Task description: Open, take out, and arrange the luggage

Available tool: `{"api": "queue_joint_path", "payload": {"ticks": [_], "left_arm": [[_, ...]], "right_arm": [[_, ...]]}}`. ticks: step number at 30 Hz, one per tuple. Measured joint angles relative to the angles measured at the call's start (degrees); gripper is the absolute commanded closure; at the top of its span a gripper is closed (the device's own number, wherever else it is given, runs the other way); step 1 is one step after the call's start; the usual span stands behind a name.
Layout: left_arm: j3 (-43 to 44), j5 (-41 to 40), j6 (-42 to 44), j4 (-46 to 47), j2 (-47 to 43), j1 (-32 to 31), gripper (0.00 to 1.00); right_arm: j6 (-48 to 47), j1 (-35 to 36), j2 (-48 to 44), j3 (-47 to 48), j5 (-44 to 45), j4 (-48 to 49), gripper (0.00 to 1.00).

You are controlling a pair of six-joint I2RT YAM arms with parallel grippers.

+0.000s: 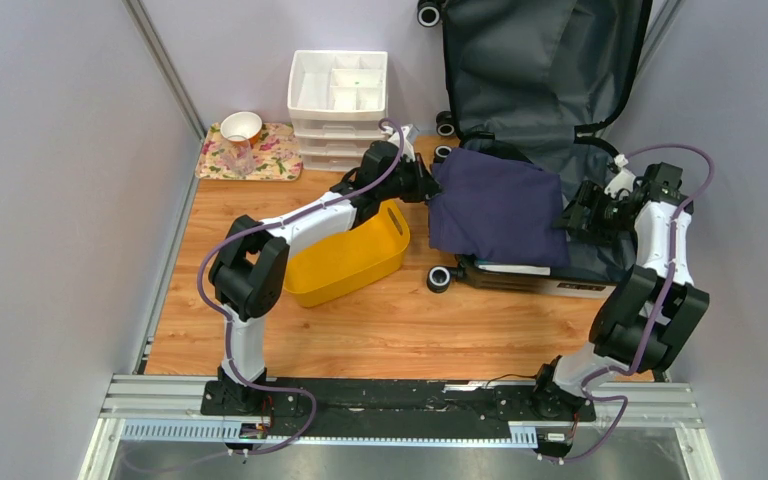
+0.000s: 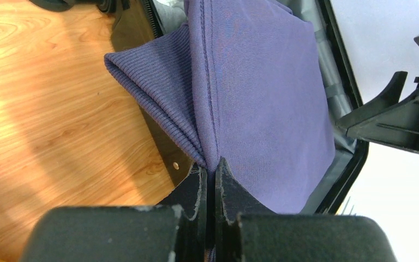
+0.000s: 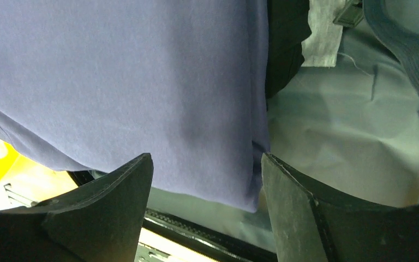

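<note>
The luggage lies open at the back right, its dark grey lined lid leaning on the wall. A folded purple garment rests across its lower half and hangs over the left rim. My left gripper is shut on the garment's left edge; in the left wrist view the cloth is pinched between the closed fingertips. My right gripper stands open at the garment's right edge. In the right wrist view the cloth's corner lies between the spread fingers, above the grey lining.
A yellow bin sits on the wooden table just under the left arm. Behind it are a white drawer organizer and a floral tray carrying a bowl and a cup. A black luggage wheel points toward the table's middle.
</note>
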Motion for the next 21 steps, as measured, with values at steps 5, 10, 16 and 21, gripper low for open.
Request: {"api": "queue_joint_path", "payload": {"ticks": [5, 10, 16, 21], "left_arm": [[-0.09, 0.31, 1.33, -0.76, 0.00, 0.31, 1.00], [-0.09, 0.98, 1.90, -1.20, 0.00, 0.46, 1.00], [0.28, 2.21, 2.08, -1.60, 0.00, 0.72, 1.00], [1.55, 3.61, 2.89, -2.14, 0.15, 0.90, 1.00]], "right_arm": [[2.29, 0.17, 3.13, 0.02, -1.68, 3.56, 0.23], [3.67, 1.49, 7.96, 0.50, -3.10, 5.57, 0.22], [4.09, 3.13, 11.80, 1.27, -5.22, 5.88, 0.70], [3.23, 3.15, 12.85, 5.75, -10.14, 1.11, 1.00]]}}
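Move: The sweater's right edge, near its close corner, lies about 3 cm ahead of the open right hand, 2 cm to its left and 4 cm below. From the same hand, the white-edged book peeping out under the sweater is roughly 11 cm back and 12 cm left, and the suitcase's near rim some 14 cm back and 3 cm left. From the left hand, already gripping the sweater's left side, that right edge is about 30 cm right and 7 cm back. The sweater's right side, near the close corner, is what the right hand reaches for: wide open, it goes forward and down onto the cloth, drifting left, about 5 cm in all. The fingers then close, pinching a fold just inside the edge, and rise some 2 cm, the hand rolling about 15 degrees, left side up. The left hand keeps its pinch, almost still. ##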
